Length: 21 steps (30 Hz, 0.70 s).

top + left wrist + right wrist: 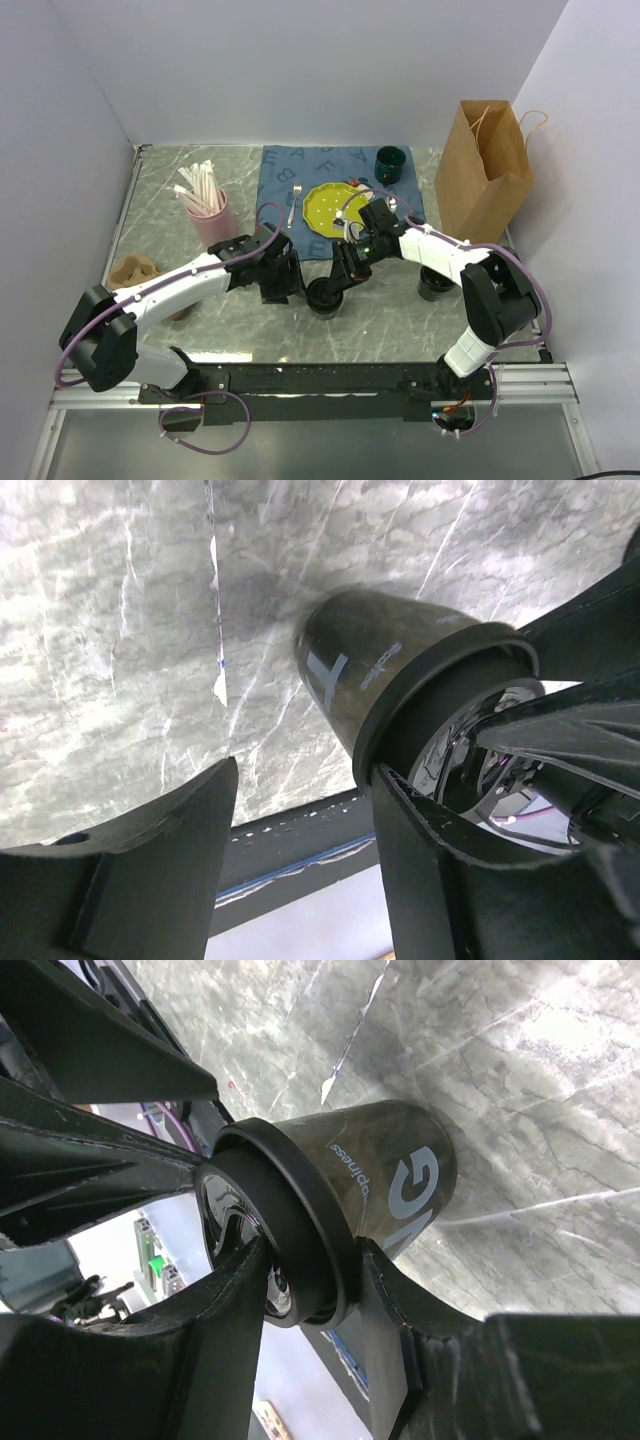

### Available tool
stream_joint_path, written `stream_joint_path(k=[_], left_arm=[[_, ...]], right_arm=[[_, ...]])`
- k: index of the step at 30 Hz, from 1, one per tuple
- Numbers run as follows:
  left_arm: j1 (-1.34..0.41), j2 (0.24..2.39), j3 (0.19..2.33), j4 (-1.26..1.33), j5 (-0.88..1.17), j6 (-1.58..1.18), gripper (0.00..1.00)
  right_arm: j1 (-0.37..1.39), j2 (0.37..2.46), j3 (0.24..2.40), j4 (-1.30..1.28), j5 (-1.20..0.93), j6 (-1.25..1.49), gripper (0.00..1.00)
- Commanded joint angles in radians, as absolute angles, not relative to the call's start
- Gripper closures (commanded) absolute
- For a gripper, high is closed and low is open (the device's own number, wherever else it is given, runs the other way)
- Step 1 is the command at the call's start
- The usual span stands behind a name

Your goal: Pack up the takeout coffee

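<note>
The takeout coffee (pixel 328 297), a black cup with a black lid, is upright on the marble table between both arms. In the right wrist view the cup (pixel 400 1175) shows white lettering. My right gripper (pixel 315 1260) is partly open around the lid's rim, one finger over the top and one under the edge. From above, the right gripper (pixel 343 275) comes at the cup from the back right. My left gripper (pixel 290 280) sits just left of the cup. Its jaws (pixel 305 780) are open with nothing between them, and the cup (pixel 370 670) lies outside its right finger.
A brown paper bag (pixel 485 170) stands at the back right. A dark green mug (pixel 390 163), a yellow plate (pixel 330 205) and a fork (pixel 293 203) lie on a blue mat (pixel 285 175). A pink cup of straws (pixel 210 215) is back left. Another black object (pixel 437 283) sits right.
</note>
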<state>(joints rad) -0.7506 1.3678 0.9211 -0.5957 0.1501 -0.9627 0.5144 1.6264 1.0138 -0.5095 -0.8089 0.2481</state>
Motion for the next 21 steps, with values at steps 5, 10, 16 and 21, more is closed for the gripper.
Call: stream_joint_path(k=[5,10,16,21], left_arm=[[-0.739,1.352,0.991,-0.588,0.100,-0.931,0.38],[-0.739,1.336,0.989,-0.583,0.092,-0.927,0.38],[-0.739,1.359,1.006,-0.581,0.103,-0.917,0.38],[-0.739,1.358,1.019,-0.591,0.092,-0.908,0.37]], right_arm=[[0.526,1.641,1.063,-0.607,-0.693,0.166,0.44],[0.528,1.629,1.117,-0.649,-0.690,0.170,0.35],[0.525,1.632,1.163,-0.681,-0.695,0.170,0.32],[0.526,1.618,1.169,-0.687,-0.704,0.169,0.31]])
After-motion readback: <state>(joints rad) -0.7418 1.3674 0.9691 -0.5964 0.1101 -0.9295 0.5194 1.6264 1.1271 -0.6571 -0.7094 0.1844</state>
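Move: The coffee cup stands upright between the hands. Its middle lies about 4 cm left and 1 cm back of the right hand, some 4 cm below, and about 7 cm to the left hand's right, nearly level fore and aft, some 4 cm below. From the right hand the second cup is roughly 22 cm right, 1 cm out; the yellow plate about 26 cm straight ahead. The black lid stack is 13 cm left, 10 cm ahead of the left hand. The right fingers, still pinching the lid's rim on the right side of the coffee cup, open by about a quarter of their range and let go, then the hand eases up and forward a little over 1 cm, fingers tipping some 5 degrees steeper. The left hand, already open beside the rim, goes forward and up about 1.5 cm, then nearly stops. ##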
